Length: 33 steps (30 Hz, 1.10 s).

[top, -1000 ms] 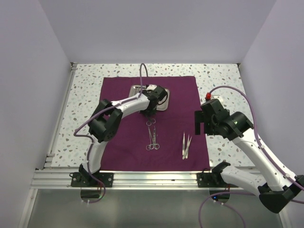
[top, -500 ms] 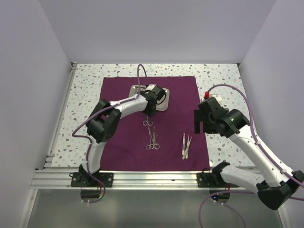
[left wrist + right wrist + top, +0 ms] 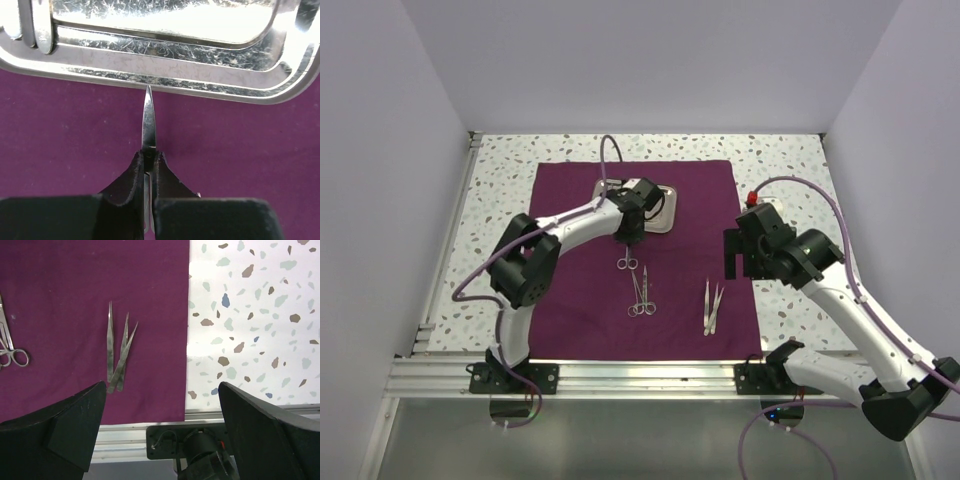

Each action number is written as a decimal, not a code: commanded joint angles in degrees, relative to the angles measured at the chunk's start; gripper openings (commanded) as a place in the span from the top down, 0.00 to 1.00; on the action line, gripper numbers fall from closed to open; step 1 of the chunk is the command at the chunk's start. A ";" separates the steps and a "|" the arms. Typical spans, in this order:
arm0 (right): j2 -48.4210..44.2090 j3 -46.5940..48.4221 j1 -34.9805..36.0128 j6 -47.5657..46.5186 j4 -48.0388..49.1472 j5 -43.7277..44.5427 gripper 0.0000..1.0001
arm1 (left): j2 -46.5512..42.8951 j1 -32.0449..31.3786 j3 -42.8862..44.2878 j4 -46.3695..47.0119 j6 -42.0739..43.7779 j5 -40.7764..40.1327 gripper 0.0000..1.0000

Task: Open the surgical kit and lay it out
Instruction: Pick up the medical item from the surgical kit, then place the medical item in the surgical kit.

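Observation:
The dark purple cloth (image 3: 580, 290) lies spread flat, with the shiny steel tray (image 3: 663, 208) at its far middle. My left gripper (image 3: 632, 238) is shut on slim ring-handled scissors (image 3: 627, 262). In the left wrist view the blade (image 3: 148, 117) sticks out of the gripper (image 3: 149, 159) with its tip at the tray's rim (image 3: 165, 82). Two more pairs of scissors (image 3: 642, 297) and the tweezers (image 3: 712, 305) lie on the cloth nearer me. My right gripper (image 3: 735, 255) hangs open over the cloth's right edge, nothing between its fingers (image 3: 75, 425); the tweezers (image 3: 117, 355) lie below it.
Speckled tabletop (image 3: 790, 170) surrounds the cloth. An aluminium rail (image 3: 620, 372) runs along the near edge, with white walls on three sides. More steel pieces (image 3: 42, 30) rest in the tray's left end. A motor mount (image 3: 200, 447) sits under the right gripper.
My left gripper has closed on the scissors by the tray and shifted them slightly left. Its elbow swung left. The right arm drifted a little left, still open.

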 commanded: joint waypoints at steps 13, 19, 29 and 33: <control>-2.55 -2.87 0.21 -1.22 2.82 -3.65 0.02 | -9.88 -11.60 -8.91 -1.80 -13.09 2.94 1.00; -3.96 -3.66 0.12 -1.14 1.59 -3.74 0.02 | -11.45 -12.40 -12.52 0.67 -14.41 4.53 0.71; -5.89 -3.05 0.12 0.62 -0.52 -2.25 0.02 | -9.79 -8.63 -1.38 -3.38 -5.81 -0.48 0.51; -6.42 -2.52 0.21 1.85 -1.57 -1.63 0.02 | -6.37 -2.13 3.73 -0.40 1.57 1.01 0.51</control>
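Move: Back towards the arms' bases, about 12 cm from the left hand and 3 cm to its right, lies the spot for the held scissors: the laid-out pair, some 2 cm lower. Of that pair, the clamp is 12 cm back and 2 cm right, the other scissors 12 cm back and 5 cm right. The tray's middle is roughly 9 cm ahead of the left hand and 2 cm right. From the right hand, the spot is about 25 cm left, 4 cm ahead and 18 cm below. Carrying the scissors still pinched in its shut fingers, the left hand rises about 3 cm, sweeps some 12 cm back and 4 cm right, away from the tray, and sinks over the laid-out pair. There the fingers open about halfway and let go; the hand then climbs some 6 cm and heads forward, about 7 cm, back towards the tray. ##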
